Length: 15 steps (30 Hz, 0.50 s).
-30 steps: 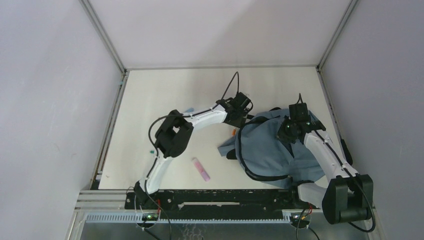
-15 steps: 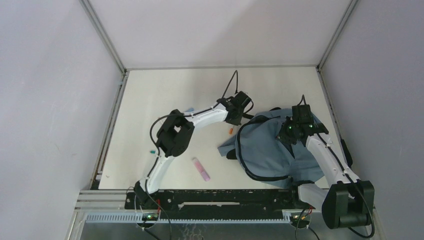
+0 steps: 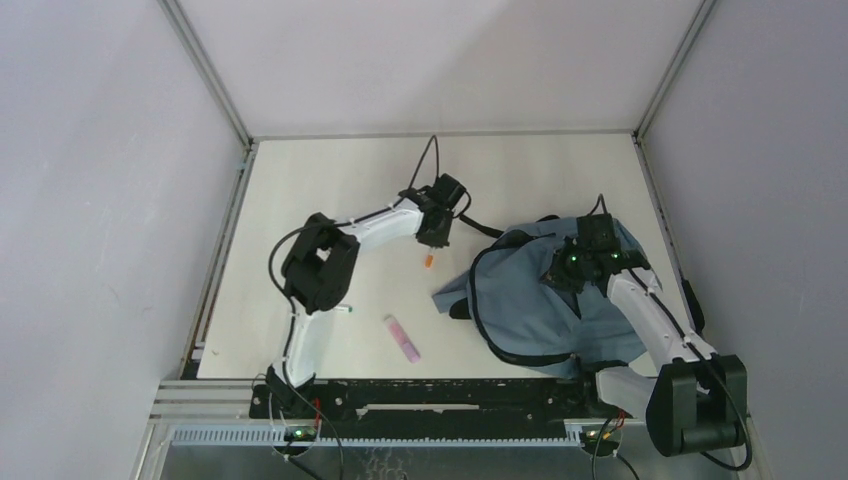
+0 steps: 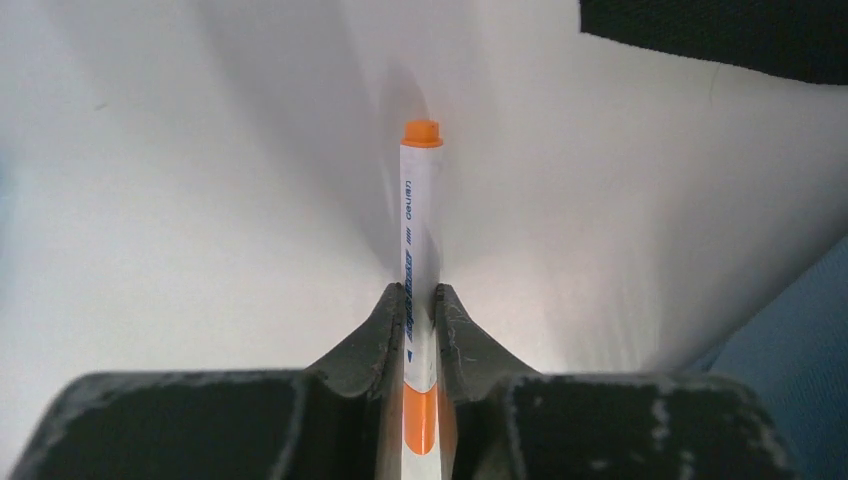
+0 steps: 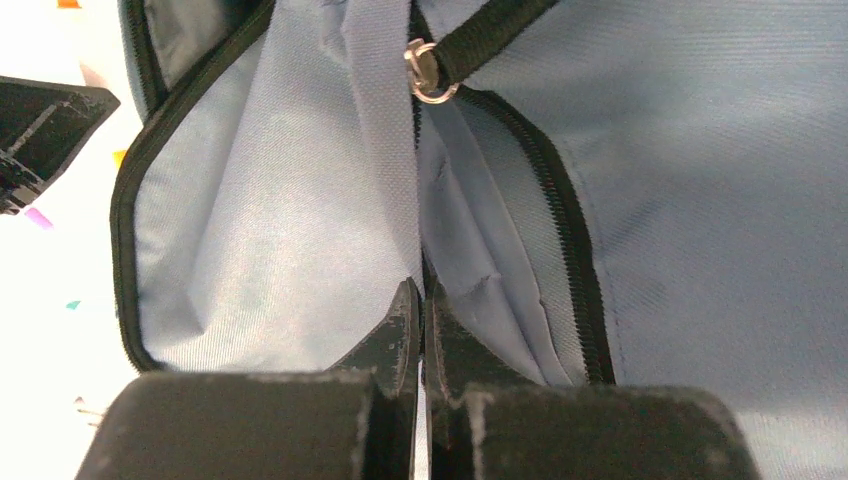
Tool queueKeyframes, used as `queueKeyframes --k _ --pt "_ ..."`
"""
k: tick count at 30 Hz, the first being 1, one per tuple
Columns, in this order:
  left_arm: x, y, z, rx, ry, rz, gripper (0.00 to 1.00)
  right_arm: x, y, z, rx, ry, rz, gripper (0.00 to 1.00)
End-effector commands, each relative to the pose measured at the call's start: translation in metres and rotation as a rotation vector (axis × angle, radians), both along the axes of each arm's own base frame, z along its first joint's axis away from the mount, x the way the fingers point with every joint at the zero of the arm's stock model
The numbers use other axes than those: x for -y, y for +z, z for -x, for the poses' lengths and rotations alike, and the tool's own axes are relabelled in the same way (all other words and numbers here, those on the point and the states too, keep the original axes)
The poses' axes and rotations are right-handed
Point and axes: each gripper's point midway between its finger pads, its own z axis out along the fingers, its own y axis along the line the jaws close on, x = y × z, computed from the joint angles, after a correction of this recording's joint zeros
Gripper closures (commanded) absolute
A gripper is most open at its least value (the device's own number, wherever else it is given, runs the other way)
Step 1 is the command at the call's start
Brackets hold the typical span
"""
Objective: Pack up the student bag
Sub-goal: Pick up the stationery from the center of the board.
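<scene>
The student bag (image 3: 540, 300), dusty blue with black zip lines, lies at the right of the table with its mouth held up. My right gripper (image 3: 566, 268) is shut on a fold of its fabric by the zip; in the right wrist view the fingertips (image 5: 405, 310) pinch that blue cloth (image 5: 300, 220) with no gap. My left gripper (image 3: 436, 226) hangs left of the bag, shut on a white marker (image 4: 420, 220) with an orange cap. The marker sticks straight out past the jaws, and its orange end (image 3: 428, 260) shows from above.
A pink pen-like item (image 3: 402, 338) lies near the front of the table, and a small green piece (image 3: 347, 309) sits beside the left arm. A black strap (image 4: 720, 30) and a blue corner of the bag (image 4: 790, 340) edge the left wrist view.
My left gripper closed on the orange-capped marker and carried it left, away from the bag. The right gripper shifted slightly left, still holding the bag's fabric.
</scene>
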Motion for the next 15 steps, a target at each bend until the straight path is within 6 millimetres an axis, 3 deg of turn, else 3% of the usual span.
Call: queueKeyframes --k 1,6,12,15 --pt "-0.018 0.068 -0.004 0.093 -0.024 0.07 1.0 -0.052 0.012 -0.011 0.04 0.062 -0.166 1.0" --pt "-0.034 0.106 0.008 0.116 -0.037 0.152 1.0 -0.092 0.018 -0.026 0.062 0.08 -0.282 0.97" --pt "-0.033 0.138 0.029 0.124 -0.078 0.257 1.0 -0.105 0.003 -0.064 0.062 0.045 -0.306 0.98" --pt "-0.035 0.151 0.036 0.134 -0.085 0.287 1.0 -0.121 0.001 -0.074 0.018 0.065 -0.353 1.0"
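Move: Already pinched between the left fingers near table height is the orange pen. From this hand the bag's middle lies about 24 cm right and 14 cm back, slightly higher; the blue highlighter is about 12 cm left and 6 ahead, the black strap some 10 cm right and 6 ahead. From the right hand, shut at the bag's zip slit, that pen is roughly 30 cm left, 15 ahead and 7 below, the bag's middle 6 left, 2 back and 4 below. Raising the orange pen about 13 cm off the board, the left hand keeps its pinch and drifts left, then slightly back, its fingertips tilting some 15 degrees out to the right. Meanwhile the right hand drags the bag by the cloth at its zip slit about 10 cm left, then also forward and slightly down, its fingertips swinging leftwards by about 15 degrees. ##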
